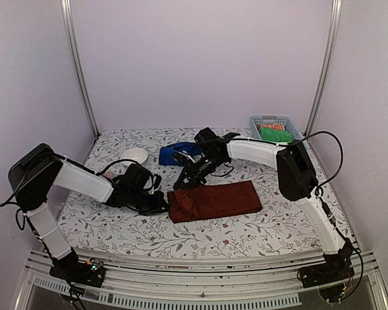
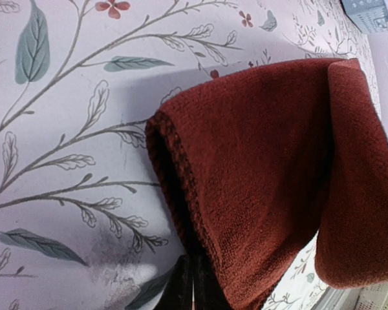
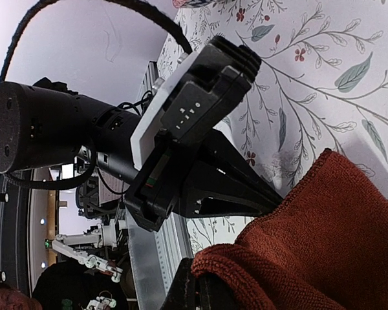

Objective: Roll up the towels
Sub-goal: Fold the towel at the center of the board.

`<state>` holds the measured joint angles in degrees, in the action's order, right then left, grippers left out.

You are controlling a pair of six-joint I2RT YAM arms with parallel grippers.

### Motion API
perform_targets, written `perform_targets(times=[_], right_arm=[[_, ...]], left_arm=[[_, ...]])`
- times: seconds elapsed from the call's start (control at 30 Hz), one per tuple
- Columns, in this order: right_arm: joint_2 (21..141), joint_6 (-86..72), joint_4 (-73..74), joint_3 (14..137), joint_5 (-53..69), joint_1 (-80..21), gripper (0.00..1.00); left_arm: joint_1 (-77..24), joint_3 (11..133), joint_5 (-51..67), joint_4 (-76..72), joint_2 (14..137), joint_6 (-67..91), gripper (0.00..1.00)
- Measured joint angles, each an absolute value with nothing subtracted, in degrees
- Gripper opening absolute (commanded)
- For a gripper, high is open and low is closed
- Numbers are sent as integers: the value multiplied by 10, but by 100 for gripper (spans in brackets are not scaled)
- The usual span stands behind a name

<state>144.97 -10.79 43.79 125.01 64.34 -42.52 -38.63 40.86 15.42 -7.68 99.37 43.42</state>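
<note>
The dark red towel (image 1: 215, 200) lies lengthwise on the flowered table, its left end lifted and folded over. My left gripper (image 1: 164, 205) is at that left end, its fingers (image 2: 181, 287) shut on the towel's left edge (image 2: 258, 181). My right gripper (image 1: 180, 185) reaches in from behind to the far left corner. Its fingers (image 3: 195, 294) are shut, with the towel's corner (image 3: 297, 258) bunched over them. The left gripper's black body (image 3: 200, 123) shows in the right wrist view, its tips touching the cloth. The blue towel (image 1: 180, 153) lies crumpled behind the right arm.
A white bowl (image 1: 134, 155) sits behind the left arm. A blue basket (image 1: 274, 121) at the back right holds a green cloth (image 1: 275, 135) and an orange one (image 1: 270, 126). The table's front rail (image 1: 200, 265) runs along the near edge.
</note>
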Motion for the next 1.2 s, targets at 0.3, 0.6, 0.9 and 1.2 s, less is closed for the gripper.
perform_targets(times=[0.3, 0.6, 0.9, 1.2], right_arm=[[1480, -112, 427, 1273, 630, -432, 45], [1443, -17, 474, 1269, 553, -432, 66], [1306, 119, 560, 1223, 481, -432, 68], [1381, 136, 552, 1312, 423, -479, 71]], left_arm=[[-387, 406, 149, -81, 992, 436, 6], [-390, 391, 84, -8, 928, 441, 25], [-405, 393, 24, 25, 860, 448, 34], [-436, 406, -26, 70, 821, 455, 35]])
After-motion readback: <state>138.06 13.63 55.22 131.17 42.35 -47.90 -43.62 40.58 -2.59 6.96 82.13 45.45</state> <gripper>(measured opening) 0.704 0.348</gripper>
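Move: The right hand, pinching the maroon towel's raised flap, has the towel's left end about 3 cm back, 3 cm left and 8 cm below it; the blue towel lies some 22 cm ahead, about level sideways. From the nearly shut left hand, the middle of that left end is about 1 cm to the right and at the same depth; the white bowl stands about 25 cm ahead and 11 cm left. Right hand dips, releases the flap, rises about 9 cm, then lowers leftward; left hand lifts 6 cm, opening. ##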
